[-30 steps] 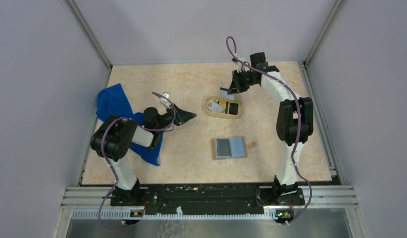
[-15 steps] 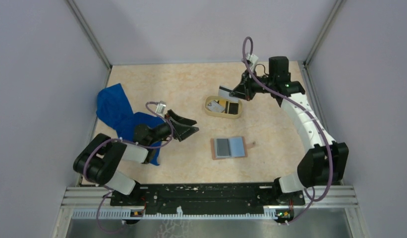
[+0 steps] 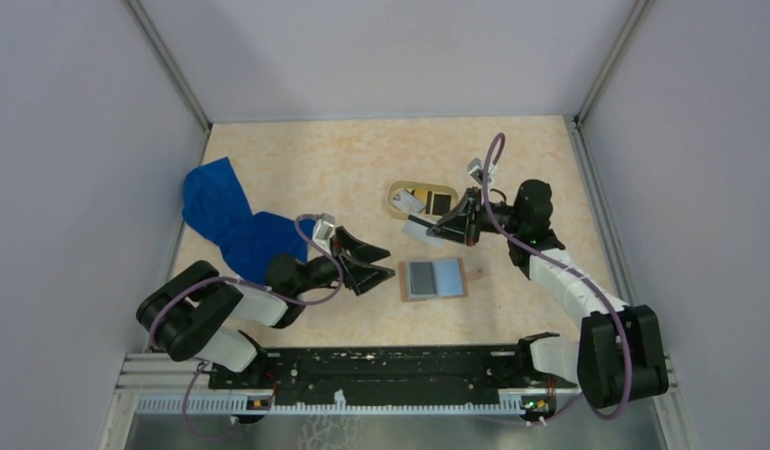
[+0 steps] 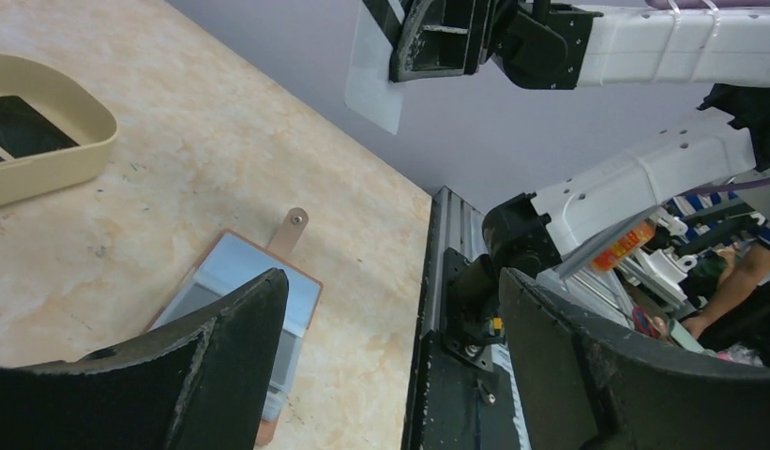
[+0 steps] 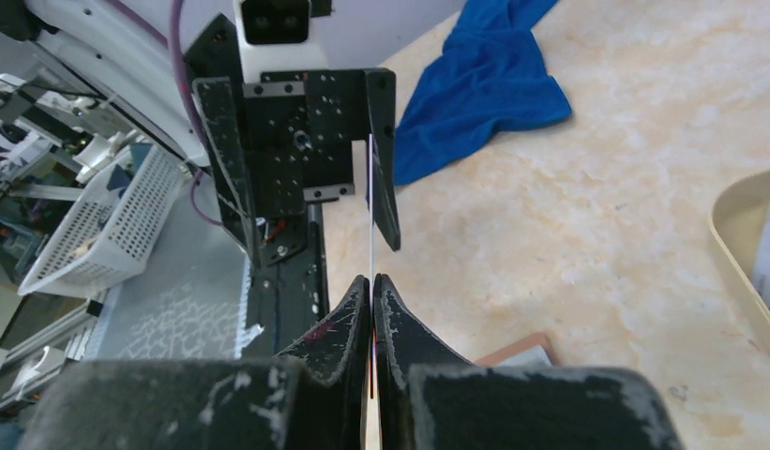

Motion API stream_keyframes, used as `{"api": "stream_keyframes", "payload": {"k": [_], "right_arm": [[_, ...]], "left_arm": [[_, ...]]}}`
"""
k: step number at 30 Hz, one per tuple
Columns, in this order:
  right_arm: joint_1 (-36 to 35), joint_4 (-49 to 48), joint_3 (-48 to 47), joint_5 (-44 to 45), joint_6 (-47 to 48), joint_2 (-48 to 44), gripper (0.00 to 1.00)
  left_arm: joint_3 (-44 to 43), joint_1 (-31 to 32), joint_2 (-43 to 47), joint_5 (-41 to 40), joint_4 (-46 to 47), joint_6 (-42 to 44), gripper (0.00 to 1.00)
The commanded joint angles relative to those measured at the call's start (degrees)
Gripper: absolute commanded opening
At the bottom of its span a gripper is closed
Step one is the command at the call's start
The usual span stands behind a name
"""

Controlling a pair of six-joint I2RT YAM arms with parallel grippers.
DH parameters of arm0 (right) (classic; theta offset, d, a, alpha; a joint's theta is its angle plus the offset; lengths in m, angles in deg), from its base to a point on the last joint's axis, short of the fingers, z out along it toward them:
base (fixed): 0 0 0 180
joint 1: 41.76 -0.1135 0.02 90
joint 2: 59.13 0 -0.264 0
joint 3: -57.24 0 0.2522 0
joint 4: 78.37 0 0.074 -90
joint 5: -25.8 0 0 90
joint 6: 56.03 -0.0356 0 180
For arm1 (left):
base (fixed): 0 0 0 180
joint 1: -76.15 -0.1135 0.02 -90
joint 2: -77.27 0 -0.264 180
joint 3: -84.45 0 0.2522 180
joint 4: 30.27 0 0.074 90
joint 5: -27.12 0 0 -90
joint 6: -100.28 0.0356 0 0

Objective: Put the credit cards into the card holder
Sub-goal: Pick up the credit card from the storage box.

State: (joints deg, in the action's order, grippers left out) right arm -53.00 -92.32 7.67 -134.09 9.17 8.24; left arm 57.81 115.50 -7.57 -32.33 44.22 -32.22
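Observation:
The card holder (image 3: 433, 278) lies open on the table, grey-blue face up, and shows beyond my left fingertip in the left wrist view (image 4: 245, 267). My left gripper (image 3: 392, 265) (image 4: 390, 281) stands open just left of it, nothing between its fingers. My right gripper (image 3: 437, 227) (image 5: 372, 279) is shut on a white credit card (image 3: 416, 228) (image 4: 374, 70), held above the table just behind the holder and seen edge-on (image 5: 371, 206) in the right wrist view. A black credit card (image 3: 441, 202) (image 4: 13, 127) lies in the tan tray (image 3: 397, 194).
The oval tan tray (image 4: 76, 141) sits behind the holder and also holds a pale item (image 3: 410, 201). A blue cloth (image 3: 233, 223) (image 5: 479, 84) lies at the left. The black base rail (image 4: 456, 375) runs along the near edge.
My right arm swung from behind the tray down towards the holder with the white card. My left arm reached right to the holder's left edge and its jaws opened wide.

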Motion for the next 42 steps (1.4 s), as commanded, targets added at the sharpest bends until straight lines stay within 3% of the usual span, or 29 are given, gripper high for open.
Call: {"api": "stream_keyframes", "payload": {"k": [1,11,23,27,30,32,33,35,37,39,42], "right_arm": [[-2.79,-19.54,-0.5,-1.1,-8.63,-2.31,0.0],[-6.55,-18.92,0.33,-0.66,-7.14,-1.51,0.0],[-10.46,-9.9,-1.29,-1.51,1.57,0.42,0.0],[-11.14,-7.17,-1.79,-1.56,4.02,1.07,0.0],[-11.43,-5.19,-2.1,-1.73,6.02,1.23,0.0],[-11.43,-0.66,-2.96,-1.88,9.67,1.14,0.0],[-11.43,3.72,-3.89,-1.84,13.38,1.05,0.07],[-11.44,19.76,-8.03,-0.8,26.5,0.61,0.4],[-11.43,39.47,-14.37,2.3,44.66,0.38,0.65],[-11.43,50.85,-19.73,6.15,56.56,0.27,0.8],[-11.47,58.67,-21.05,7.11,67.47,-0.03,0.89]], "left_arm": [[-1.43,2.53,-1.42,-6.11,14.38,4.22,0.86],[-5.17,4.77,-0.24,-7.25,14.42,5.79,0.73],[-7.18,4.77,1.57,-4.32,14.44,5.42,0.54],[-7.94,4.77,1.95,-2.91,14.44,5.35,0.38],[-7.95,4.77,2.05,-1.83,14.47,6.02,0.0],[-7.44,4.77,2.1,-1.39,14.46,7.17,0.0],[-6.97,4.77,2.17,-1.62,14.47,7.84,0.0],[-5.31,4.33,2.98,-0.41,13.7,9.78,0.0],[-4.06,3.29,5.73,3.12,7.3,13.2,0.0],[-5.22,2.85,10.55,5.72,-9.39,18.78,0.0],[-13.9,2.83,16.35,8.33,-47.63,30.31,0.0]]}}
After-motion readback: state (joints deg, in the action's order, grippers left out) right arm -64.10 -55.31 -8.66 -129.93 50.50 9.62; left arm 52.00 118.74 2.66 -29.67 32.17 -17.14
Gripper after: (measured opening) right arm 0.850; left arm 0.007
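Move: About 9 cm to the right of the open left fingers, 5 cm ahead and 4 cm above them, is the middle of the credit card that the right hand already holds. For the right hand, the left fingers wait about 13 cm to its left, 5 cm back and 4 cm lower; the card holder lies nearly straight below, some 22 cm down and 1 cm ahead. The storage box is roughly 25 cm ahead of the right hand, 2 cm left and 22 cm down. Carrying the card left and back, about 4 cm each way, the right hand first rises some 3 cm and then sinks again, turning slightly counter-clockwise. The left hand shifts 2 cm right, rises about 5 cm and pinches the card's left end. Then the right fingers open wide and let go, easing forward a little as that wrist rolls, while the left draws slightly back and left. ##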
